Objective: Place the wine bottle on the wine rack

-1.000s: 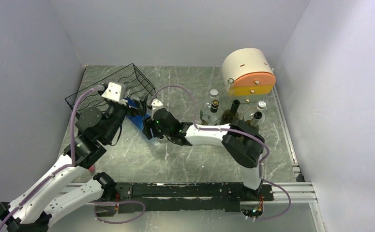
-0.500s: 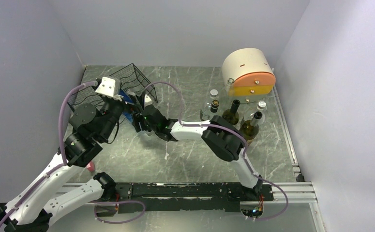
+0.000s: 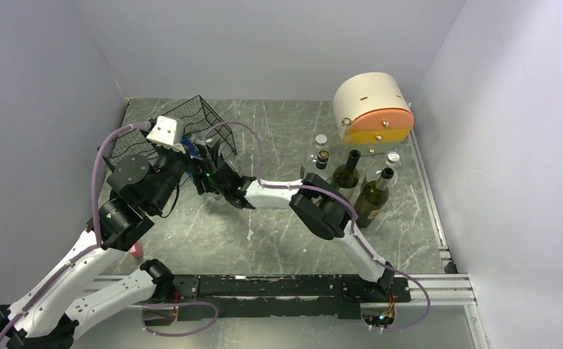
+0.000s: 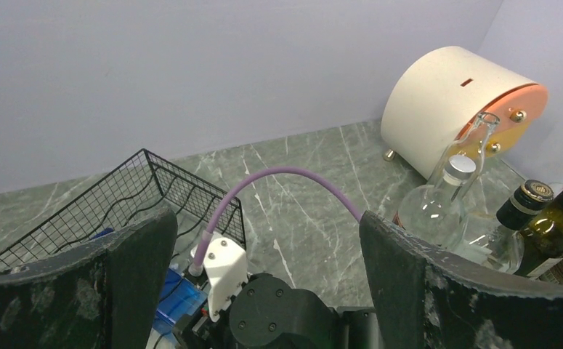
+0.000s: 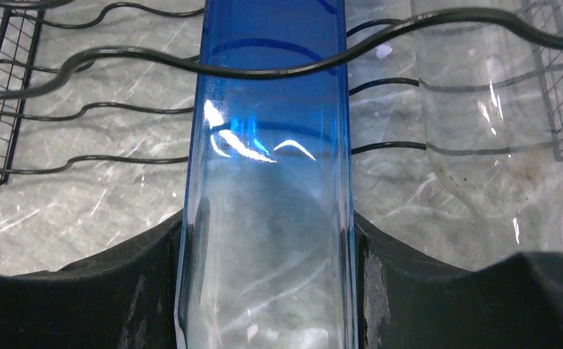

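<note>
The wine bottle [image 5: 267,182] is blue-tinted glass, and my right gripper [image 5: 267,283] is shut on its body. It lies lengthwise over the wavy wires of the black wine rack [image 5: 82,62], reaching into a cradle. Whether it rests on the wires I cannot tell. In the top view the rack [image 3: 207,120] stands at the far left, with the right gripper [image 3: 204,163] at its near edge. My left gripper [image 4: 267,225] hangs open just above the right wrist, holding nothing. Below it I see the rack [image 4: 118,200] and a bit of the blue bottle [image 4: 180,298].
A clear glass bottle [image 5: 474,109] lies in the rack's neighbouring cradle. At the back right stands a cream-and-orange drum box [image 3: 373,109]. In front of it are dark green bottles [image 3: 347,173] and clear ones [image 3: 320,145]. Grey walls close the left, back and right sides.
My right arm has carried the blue bottle left and farther back, up to the rack. The left gripper has shifted slightly back, still open.
</note>
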`<control>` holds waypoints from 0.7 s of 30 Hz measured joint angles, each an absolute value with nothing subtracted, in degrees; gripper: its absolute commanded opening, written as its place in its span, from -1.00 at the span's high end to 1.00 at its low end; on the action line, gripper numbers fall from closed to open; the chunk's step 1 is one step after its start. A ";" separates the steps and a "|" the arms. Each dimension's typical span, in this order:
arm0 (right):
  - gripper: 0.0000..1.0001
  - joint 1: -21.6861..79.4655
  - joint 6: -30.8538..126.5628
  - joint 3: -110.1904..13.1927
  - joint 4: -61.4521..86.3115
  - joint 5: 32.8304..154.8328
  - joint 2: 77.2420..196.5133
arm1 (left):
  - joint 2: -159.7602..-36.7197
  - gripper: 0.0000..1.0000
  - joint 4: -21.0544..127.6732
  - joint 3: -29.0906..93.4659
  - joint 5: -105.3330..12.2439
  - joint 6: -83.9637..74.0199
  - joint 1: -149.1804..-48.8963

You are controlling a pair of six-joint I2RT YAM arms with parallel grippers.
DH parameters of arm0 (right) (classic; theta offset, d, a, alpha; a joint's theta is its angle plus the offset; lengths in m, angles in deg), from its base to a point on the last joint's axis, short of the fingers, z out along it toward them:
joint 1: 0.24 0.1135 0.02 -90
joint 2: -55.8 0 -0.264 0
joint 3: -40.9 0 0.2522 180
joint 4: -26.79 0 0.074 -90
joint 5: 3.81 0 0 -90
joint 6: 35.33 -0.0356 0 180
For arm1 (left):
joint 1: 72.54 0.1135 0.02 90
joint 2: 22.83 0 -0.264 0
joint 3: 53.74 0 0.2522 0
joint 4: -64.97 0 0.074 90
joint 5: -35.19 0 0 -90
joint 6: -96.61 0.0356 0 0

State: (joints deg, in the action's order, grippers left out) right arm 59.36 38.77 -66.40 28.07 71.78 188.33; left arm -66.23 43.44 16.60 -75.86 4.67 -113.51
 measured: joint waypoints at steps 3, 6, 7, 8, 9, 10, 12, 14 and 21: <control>0.44 59.36 38.79 -68.50 27.40 71.16 189.53 | -66.25 -0.98 42.67 16.75 -75.62 4.35 -113.51; -0.03 59.29 38.81 -69.92 26.24 70.86 190.23 | -66.23 -0.98 42.12 16.75 -75.58 4.19 -113.51; -0.14 59.27 38.81 -70.20 25.84 70.68 190.29 | -66.23 -0.98 41.99 16.75 -75.56 4.15 -113.51; -0.22 59.27 38.81 -70.42 25.54 70.46 190.34 | -66.23 -0.98 41.84 16.75 -75.56 4.08 -113.51; -0.30 59.29 38.79 -70.53 25.28 70.31 190.36 | -66.23 -0.98 41.73 16.75 -75.56 4.00 -113.51; -0.36 59.29 38.81 -70.58 25.14 70.20 190.36 | -66.23 -0.98 41.67 16.75 -75.56 3.95 -113.51; -0.46 59.27 38.72 -70.58 25.21 70.11 190.36 | -66.23 -0.98 41.51 16.75 -75.56 3.80 -113.51; -0.58 59.22 38.70 -70.58 26.50 69.92 190.32 | -66.23 -0.98 41.45 16.77 -75.54 3.78 -113.51; -0.80 59.09 38.99 -70.12 28.31 70.86 188.44 | -66.03 -0.98 41.01 17.84 -75.56 3.78 -113.51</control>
State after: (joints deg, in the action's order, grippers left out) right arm 59.09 38.99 -70.12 28.31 70.86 188.44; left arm -66.03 41.01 17.84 -75.56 3.78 -113.51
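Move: Lying about 6 cm ahead and 9 cm to the left of the right hand, slightly below it, is the middle of the wine rack. The blue bottle held in this hand already reaches into the rack, its middle some 5 cm ahead and 4 cm left. The clear bottle already racked sits about 11 cm ahead and 2 cm right. From the left hand, the rack is roughly 15 cm ahead, 12 cm left and 35 cm below. Easing the blue bottle about 1 cm farther forward along its slot in the rack, the right hand keeps its pinch on the bottle's sides. Then the fingers spread well apart and let go, and the hand lifts some 3 cm off the bottle, its attitude almost unchanged. ##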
